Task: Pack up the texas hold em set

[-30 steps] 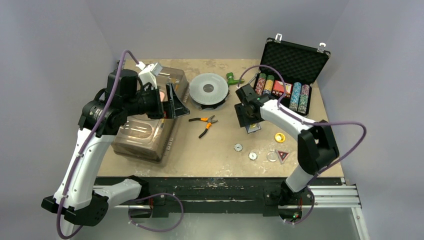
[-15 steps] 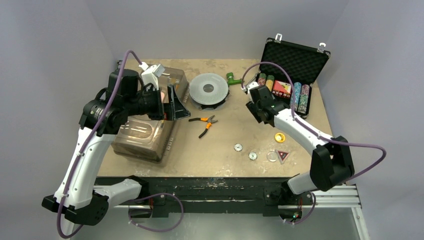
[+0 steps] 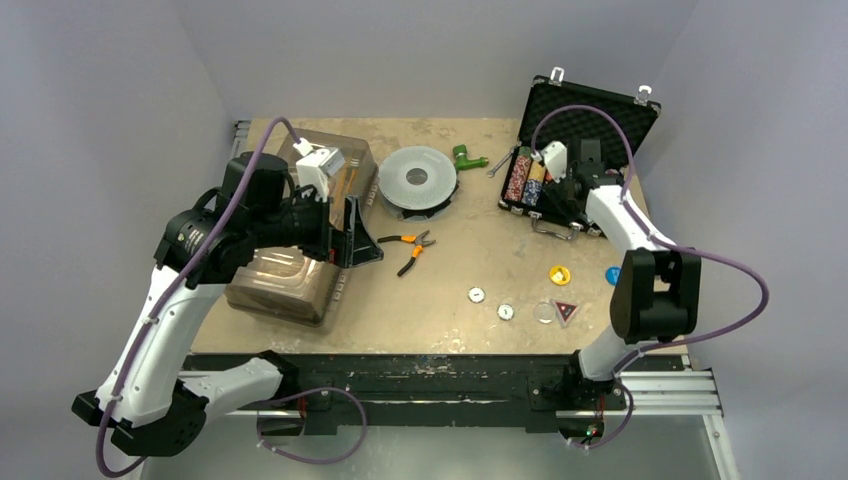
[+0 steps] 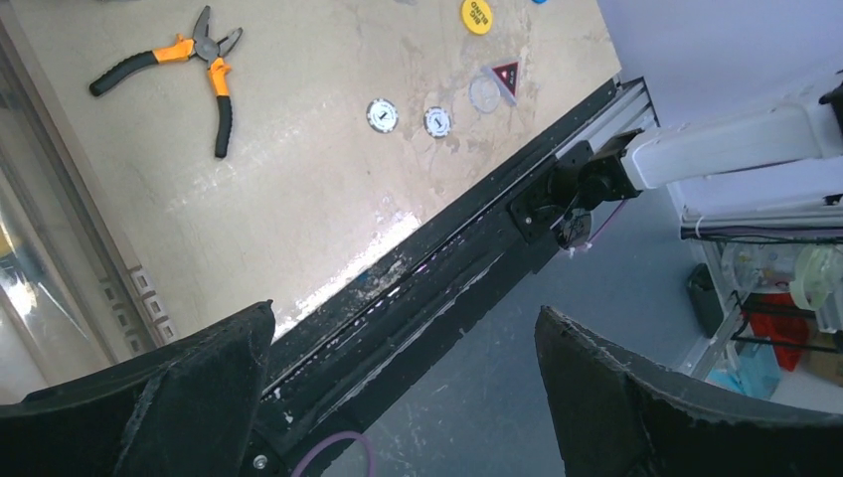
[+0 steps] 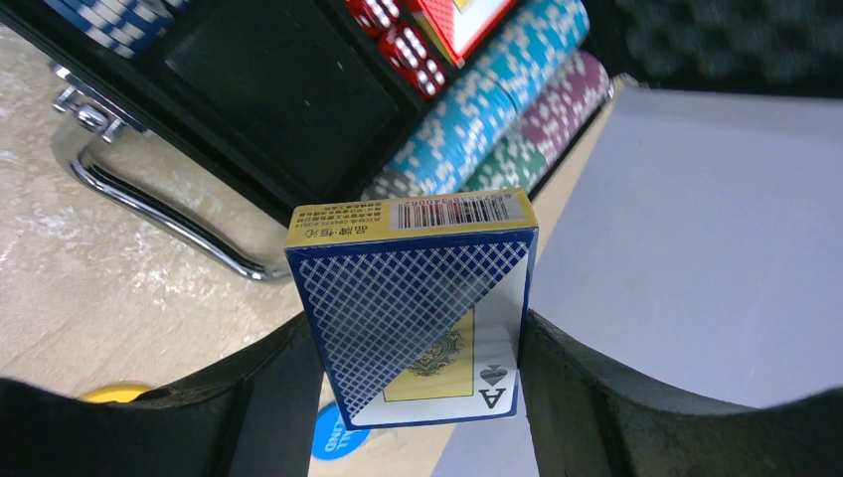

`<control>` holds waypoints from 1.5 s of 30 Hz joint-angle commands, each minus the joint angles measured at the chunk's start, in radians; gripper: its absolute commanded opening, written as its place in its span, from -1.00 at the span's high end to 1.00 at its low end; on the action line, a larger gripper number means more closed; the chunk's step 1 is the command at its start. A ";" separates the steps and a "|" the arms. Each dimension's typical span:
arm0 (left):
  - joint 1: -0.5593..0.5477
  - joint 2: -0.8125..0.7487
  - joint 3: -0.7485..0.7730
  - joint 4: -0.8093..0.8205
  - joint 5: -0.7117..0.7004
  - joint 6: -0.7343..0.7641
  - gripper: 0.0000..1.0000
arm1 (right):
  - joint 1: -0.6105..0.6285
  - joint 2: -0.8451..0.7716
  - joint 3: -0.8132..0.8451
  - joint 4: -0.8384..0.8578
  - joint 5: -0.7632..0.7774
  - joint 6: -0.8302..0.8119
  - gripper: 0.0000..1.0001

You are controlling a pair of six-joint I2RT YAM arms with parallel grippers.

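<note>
The black briefcase (image 3: 590, 115) stands open at the back right, foam lid up. In it lie rows of multicoloured chips (image 5: 477, 109), red dice (image 5: 398, 40) and an empty black slot (image 5: 278, 99). My right gripper (image 5: 418, 328) is shut on a blue card deck (image 5: 413, 288) and hovers just over the case's front right corner, near the metal handle (image 5: 149, 199). In the top view the right gripper (image 3: 575, 195) hides part of the tray. My left gripper (image 3: 350, 230) hangs open and empty beside the clear bin.
On the table lie a yellow button (image 3: 559, 273), a blue button (image 3: 613, 273), a triangular button (image 3: 566, 310), a clear disc (image 3: 543, 313) and two loose chips (image 3: 476, 294). Orange pliers (image 3: 410, 245), a grey disc spool (image 3: 418, 178) and the clear bin (image 3: 290, 270) sit further left.
The right arm has swung from the table's middle back and right to the case, carrying the deck. The blue button is now uncovered. The left arm shifted slightly.
</note>
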 commanded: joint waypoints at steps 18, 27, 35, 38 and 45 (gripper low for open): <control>-0.069 0.028 0.046 -0.061 -0.162 0.117 -1.00 | -0.006 0.290 0.319 -0.074 -0.337 -0.322 1.00; -0.079 0.036 0.060 -0.064 -0.208 0.140 -1.00 | -0.043 0.309 0.278 -0.014 -0.269 -0.351 1.00; -0.097 0.058 0.082 -0.064 -0.216 0.151 -1.00 | -0.046 0.376 0.358 -0.049 -0.308 -0.341 1.00; -0.097 0.053 0.082 -0.068 -0.222 0.151 -1.00 | -0.046 0.386 0.372 -0.076 -0.342 -0.360 1.00; -0.097 0.052 0.087 -0.066 -0.230 0.154 -1.00 | -0.046 0.373 0.329 -0.099 -0.384 -0.389 1.00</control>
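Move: The right hand holds the blue card box short of the open case. The empty middle slot it is bound for lies about 11 cm ahead, 4 cm to the left and some 12 cm below. The red card box sits some 8 cm beyond that slot, the blue chips about 7 cm to its left and the light-blue chips about 6 cm to its right. From the left hand the slot is roughly 35 cm ahead, 50 cm right and 33 cm below. Still pinching the blue card box by its sides, the right hand carries it forward over the case's front edge and down towards the empty slot, about 8 cm each way, first swinging left, then sinking with a small sway right and back. The wrist turns some 25 degrees counter-clockwise and tips further down; the fingers keep their hold. The idle left hand dips about 2 cm and rolls slightly. ##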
